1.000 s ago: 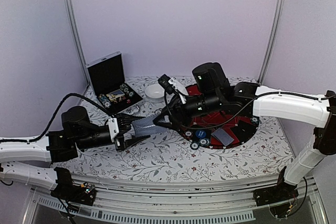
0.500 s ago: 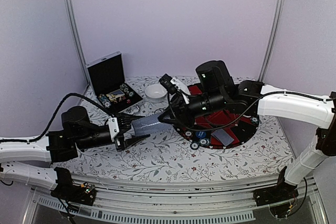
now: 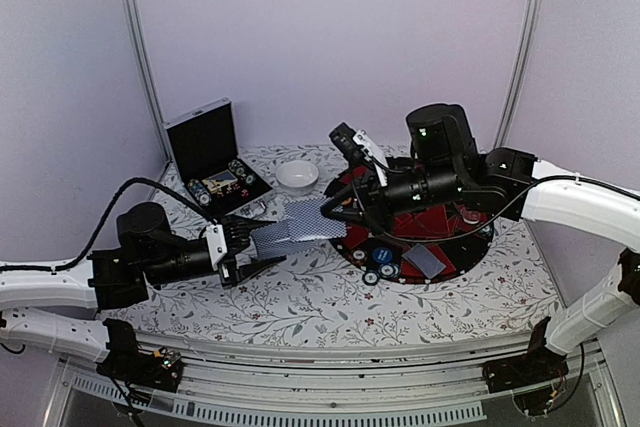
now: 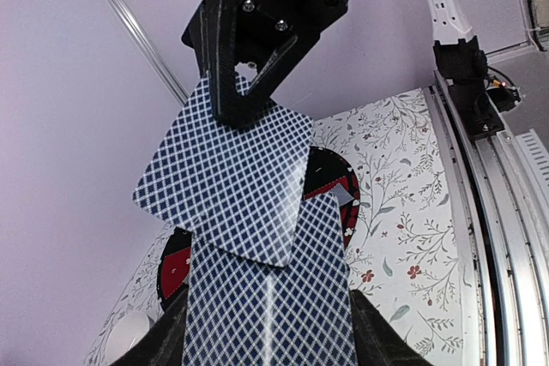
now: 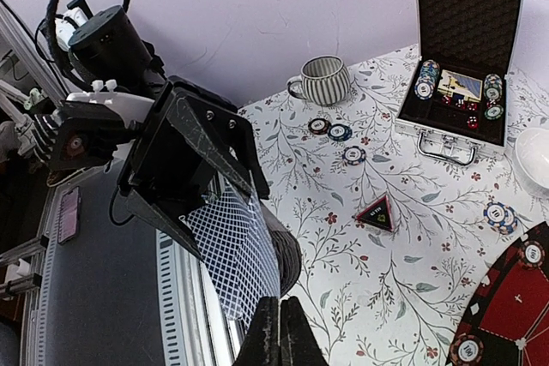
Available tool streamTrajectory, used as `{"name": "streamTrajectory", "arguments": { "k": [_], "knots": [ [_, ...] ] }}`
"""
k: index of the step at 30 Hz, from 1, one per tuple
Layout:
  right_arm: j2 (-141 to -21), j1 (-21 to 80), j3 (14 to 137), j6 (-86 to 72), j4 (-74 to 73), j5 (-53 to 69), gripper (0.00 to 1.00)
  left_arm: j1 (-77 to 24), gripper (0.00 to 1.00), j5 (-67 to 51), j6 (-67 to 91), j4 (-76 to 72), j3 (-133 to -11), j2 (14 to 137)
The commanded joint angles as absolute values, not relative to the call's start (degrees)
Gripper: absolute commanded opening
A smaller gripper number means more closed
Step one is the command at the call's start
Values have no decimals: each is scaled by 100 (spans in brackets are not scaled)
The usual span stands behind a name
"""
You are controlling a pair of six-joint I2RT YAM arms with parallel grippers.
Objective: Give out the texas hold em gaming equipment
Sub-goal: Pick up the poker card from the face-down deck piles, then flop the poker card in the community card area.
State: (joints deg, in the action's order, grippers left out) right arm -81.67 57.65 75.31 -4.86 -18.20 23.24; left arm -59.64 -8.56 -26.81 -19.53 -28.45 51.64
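My left gripper is shut on a deck of lattice-backed playing cards, held above the flowered table; the deck fills the bottom of the left wrist view. My right gripper is shut on one card that still overlaps the deck's far end. In the right wrist view my shut fingertips pinch the card's edge, with the left gripper and cards just beyond. Poker chips and a face-down card lie on the round red-and-black board.
An open black case with chips stands at the back left, with a white bowl beside it. The right wrist view shows loose chips, a triangular marker, a striped mug and the case.
My right gripper has drawn back to the right with one card, sliding it off the deck. The left arm and deck have stayed in place.
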Motion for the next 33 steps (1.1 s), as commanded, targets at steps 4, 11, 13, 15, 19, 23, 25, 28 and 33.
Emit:
{"name": "streamTrajectory", "arguments": {
  "k": [4,11,13,15,19,23,25,28,33],
  "knots": [
    [-7432,5357,7324,-461,-1846,2223,2,-6040,52,-919,-2725,-2178,-2909,5115],
    [-7047,4160,6841,-560,-2085,546,2,-6043,52,-937,-2720,-2169,-2909,5063],
    [-7299,3988,6846,-191,-2177,-95,2,-6039,52,-915,-2726,-2170,-2909,5078],
    [-7673,3944,6881,308,-2184,-718,2,-6042,52,-891,-2745,-2167,-2901,5095],
    [-8706,3904,7237,1609,-1925,-1492,2,-6044,52,-837,-2783,-2166,-2892,5106],
    [-9577,3741,7363,3042,-1194,-1500,2,-6039,52,-789,-2817,-2162,-2875,5115],
    [-9831,3602,7224,3527,-574,-1187,2,-6035,52,-778,-2834,-2158,-2874,5115],
    [-10346,3345,7234,4029,-49,-1155,2,-6037,52,-769,-2852,-2168,-2854,5099],
    [-11037,3189,7111,4562,670,-1092,1,-6030,52,-709,-2892,-2188,-2821,5111]
  ]
}}
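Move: The face-down card already pinched in the right hand is bound for the red middle of the mat with its printed card boxes, about 23 cm ahead, 21 to the right and 24 below. The dealt pair beside the big blind button lies 28 cm ahead and 11 right, the small blind button 8 ahead and 14 right, both at mat level. The deck is 9 cm left, 2 back and 5 lower. From the left hand those boxes are 25 cm ahead, 28 right and 19 below. The pinched card is carried off to the right and slightly up, away from the deck, then swept forward and finally down over the mat's middle: roughly 28 cm forward, 16 right and 18 down overall. The right fingers stay shut while the hand swings about 60 degrees clockwise, from pointing left to pointing mostly forward and tipped farther down. The left hand holds the deck still. ##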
